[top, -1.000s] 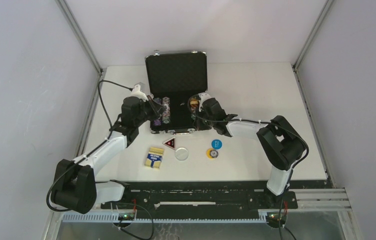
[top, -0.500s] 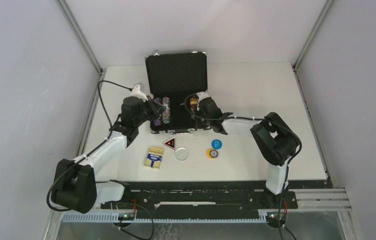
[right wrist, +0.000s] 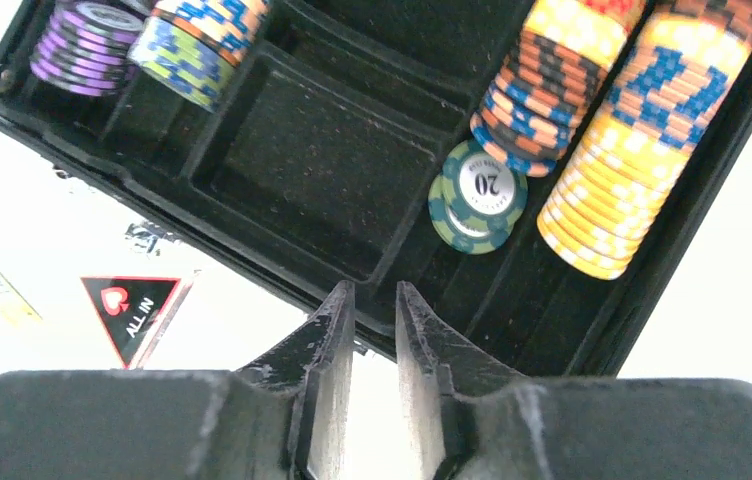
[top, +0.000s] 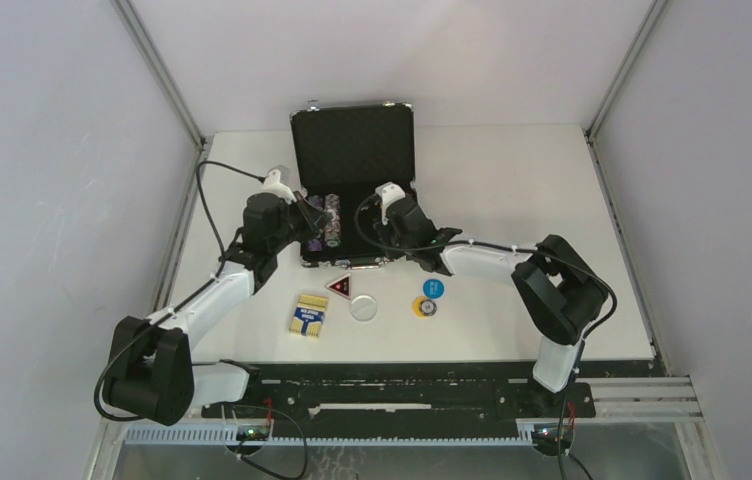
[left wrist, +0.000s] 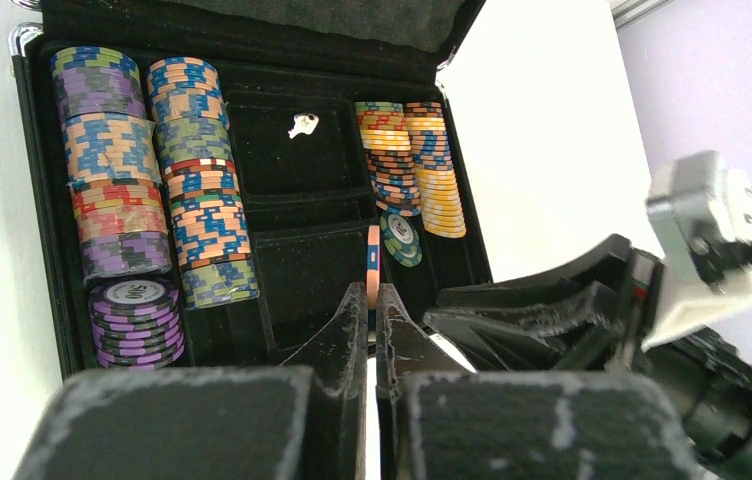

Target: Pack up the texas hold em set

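Note:
The black briefcase (top: 352,140) lies open, with rows of poker chips (left wrist: 112,150) on the left and more chips (right wrist: 632,130) on the right. My left gripper (left wrist: 372,295) is shut on an orange-and-blue poker chip (left wrist: 373,255), held edge-on above the front middle compartment. My right gripper (right wrist: 374,300) hovers over the case's front wall, slightly open and holding nothing. Green chips (right wrist: 479,195) lie loose in front of the orange row. The card box (top: 309,314), triangular token (top: 340,286), white disc (top: 363,308), blue disc (top: 433,288) and yellow disc (top: 422,306) lie on the table.
A small white key (left wrist: 303,124) lies in the rear middle compartment. The upright lid stands behind the tray. The two grippers are close together over the case, left gripper (top: 314,228) and right gripper (top: 392,240). Grey walls enclose the white table (top: 532,190).
My right gripper has stayed nearly in place over the case, and its jaws have gone from shut to slightly parted. The left arm has stayed still with its chip.

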Controlling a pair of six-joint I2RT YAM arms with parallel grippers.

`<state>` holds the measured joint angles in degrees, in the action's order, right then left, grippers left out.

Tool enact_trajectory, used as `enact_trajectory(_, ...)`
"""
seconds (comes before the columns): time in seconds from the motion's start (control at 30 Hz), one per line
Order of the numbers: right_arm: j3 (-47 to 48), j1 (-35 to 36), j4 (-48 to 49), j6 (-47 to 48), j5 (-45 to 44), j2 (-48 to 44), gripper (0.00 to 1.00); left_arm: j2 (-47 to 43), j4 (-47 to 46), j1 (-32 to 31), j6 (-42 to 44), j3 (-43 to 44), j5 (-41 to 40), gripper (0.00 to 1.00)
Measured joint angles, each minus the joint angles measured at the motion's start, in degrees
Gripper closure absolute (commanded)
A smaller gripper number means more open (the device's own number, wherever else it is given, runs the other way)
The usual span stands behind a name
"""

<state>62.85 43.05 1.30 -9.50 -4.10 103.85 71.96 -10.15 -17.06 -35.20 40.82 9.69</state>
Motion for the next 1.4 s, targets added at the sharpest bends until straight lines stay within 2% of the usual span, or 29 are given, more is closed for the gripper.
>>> enact_trajectory(0.03,0.09,0.83,-0.09,1.64,-1.4,-0.68,0.5,0.0,0.0,0.0,0.0,0.0,-0.02,1.0)
enact_trajectory(0.07,0.35,1.51,-0.35,2.89,-2.69,-1.05,0.46,0.0,0.0,0.0,-0.02,0.0,0.0,1.0)
enact_trajectory(0.17,2.36,3.17,-2.25,7.37,-7.41,-1.11,0.44,0.0,0.0,0.0,-0.39,0.0,-0.02,1.0)
enact_trajectory(0.43,5.92,3.45,-5.33,16.41,-14.43,0.17,0.43,-0.02,0.02,0.0,-0.44,0.0,-0.07,1.0)
enact_trajectory(0.73,7.13,2.54,-7.74,22.49,-16.35,4.31,0.44,-0.02,0.39,0.0,-0.42,0.0,-0.11,1.0)
enact_trajectory(1.4,7.52,4.92,-6.78,25.9,-17.57,7.39,0.44,0.0,0.46,0.5,-0.42,0.0,-0.52,1.0)
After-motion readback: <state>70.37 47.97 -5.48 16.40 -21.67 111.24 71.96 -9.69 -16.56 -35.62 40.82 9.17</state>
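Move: The two green 20 chips lie flat in the open case about 5 cm ahead of the right hand, neither left nor right, some 4 cm lower. Beyond them, the black-orange column centres roughly 7 cm farther out, and the yellow column 6 cm farther out and 5 cm to their right. From the left hand, the green chips are about 5 cm ahead, 12 cm right and 15 cm down. Up and forward goes the right hand first, about 3 cm each way over the case tray, its fingers spreading to roughly half open; then it sinks about 5 cm while shifting right, ending with a small ease back and left. The wrist meanwhile rolls some 30 degrees, left side down, bringing the parted, empty fingertips low just behind the green 20 chips; no touch can be made out. ##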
